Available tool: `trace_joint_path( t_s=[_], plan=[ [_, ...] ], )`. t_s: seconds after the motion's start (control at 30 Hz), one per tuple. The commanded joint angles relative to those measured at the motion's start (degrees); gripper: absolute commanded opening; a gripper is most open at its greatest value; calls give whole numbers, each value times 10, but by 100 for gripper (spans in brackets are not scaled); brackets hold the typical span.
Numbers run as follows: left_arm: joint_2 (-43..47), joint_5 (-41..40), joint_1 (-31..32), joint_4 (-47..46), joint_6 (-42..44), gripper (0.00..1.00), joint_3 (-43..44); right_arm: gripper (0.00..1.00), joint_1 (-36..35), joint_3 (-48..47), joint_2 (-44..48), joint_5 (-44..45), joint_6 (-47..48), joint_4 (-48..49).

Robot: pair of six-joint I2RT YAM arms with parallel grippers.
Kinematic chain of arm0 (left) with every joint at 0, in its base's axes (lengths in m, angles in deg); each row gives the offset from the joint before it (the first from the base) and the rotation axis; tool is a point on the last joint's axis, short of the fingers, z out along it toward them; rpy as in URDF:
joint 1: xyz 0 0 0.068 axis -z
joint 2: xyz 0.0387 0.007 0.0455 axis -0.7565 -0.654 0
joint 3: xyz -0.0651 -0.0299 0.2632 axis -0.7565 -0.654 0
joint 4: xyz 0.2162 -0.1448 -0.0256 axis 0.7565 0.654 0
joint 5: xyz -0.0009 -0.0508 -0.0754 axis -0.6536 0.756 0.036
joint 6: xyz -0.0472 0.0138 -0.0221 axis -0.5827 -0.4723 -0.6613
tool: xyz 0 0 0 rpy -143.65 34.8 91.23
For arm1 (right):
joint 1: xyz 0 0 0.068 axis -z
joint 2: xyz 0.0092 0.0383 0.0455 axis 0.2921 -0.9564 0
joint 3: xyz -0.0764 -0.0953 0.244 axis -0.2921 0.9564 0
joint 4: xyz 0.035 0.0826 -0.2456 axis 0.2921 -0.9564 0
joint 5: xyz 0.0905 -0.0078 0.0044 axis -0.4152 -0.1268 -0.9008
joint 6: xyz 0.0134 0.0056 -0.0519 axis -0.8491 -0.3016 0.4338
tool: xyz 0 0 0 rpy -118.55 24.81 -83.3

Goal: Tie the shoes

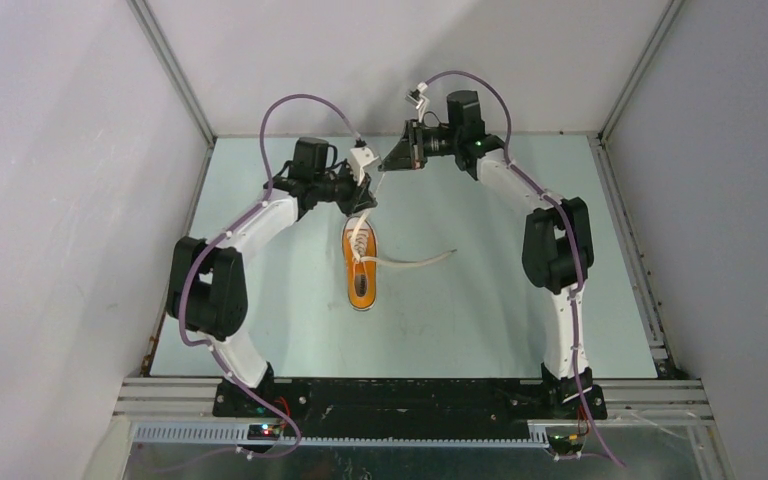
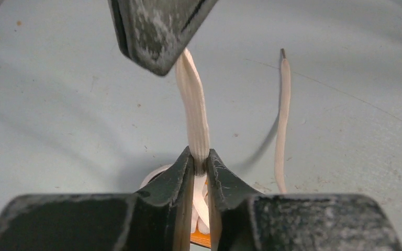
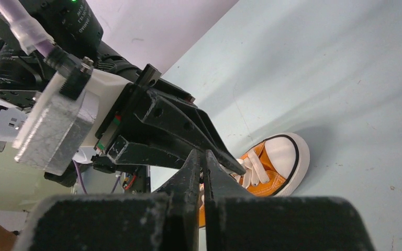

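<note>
The orange shoe lies mid-table, its white toe cap pointing away from the arm bases. My left gripper hovers just above its laces and is shut on one white lace, pinched at the jaw tips. That lace runs taut upward to my right gripper, whose dark fingers are shut on its upper part. In the right wrist view the right gripper is pressed shut, with the left gripper's black fingers right in front of it. The other lace lies loose on the table to the shoe's right.
The pale green tabletop is boxed in by grey walls at left, right and back, with metal rails along its edges. The loose lace's tip rests on the surface to the right of the shoe.
</note>
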Motion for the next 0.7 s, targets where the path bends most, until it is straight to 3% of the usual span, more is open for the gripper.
trace_joint_path(
  t_s=[0.0,0.13,0.23,0.27,0.33,0.4,0.53,0.67],
  plan=[
    [24,26,-4,9,12,13,-2,0,7,-5,40,-5,-2,12],
    [37,33,-9,-1,-7,1,-26,0,8,4,41,-1,5,0],
    [52,26,-13,-11,-33,0,-42,9,9,2,45,39,43,-46],
    [56,21,-15,-14,-40,0,-45,17,10,4,47,53,67,-76],
    [68,12,-19,-20,-59,0,-55,34,19,17,61,108,96,-118],
    [79,-7,-20,-15,-76,0,-65,49,26,39,78,222,119,-163],
    [93,-48,-22,13,-114,0,-76,56,41,107,126,424,139,-242],
    [101,-67,-24,8,-146,0,-100,57,58,169,153,502,122,-304]
  ],
)
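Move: The raised lace runs up from the shoe. It passes between the left hand's nearly shut pads, right at its hand point, and its end is already pinched in the right fingers. The shoe's middle is about 10 cm back, 3 cm left and 12 cm below the left hand; from the right hand, 13 cm back, 5 cm left and 20 cm down. The other lace lies rightward across the table, its middle about 12 cm back, 6 cm right and 22 cm below the right hand. The left fingers close fully on the raised lace, then the right fingers let go of its end and open to just over half. The right hand swings away some 11 cm to the right and 9 cm down, turning about 30 degrees clockwise as its fingertips tip down, heading towards the other lace's free end. Keeping its pinch, the left hand draws about 3 cm back and as much to the left, sinking slightly. ##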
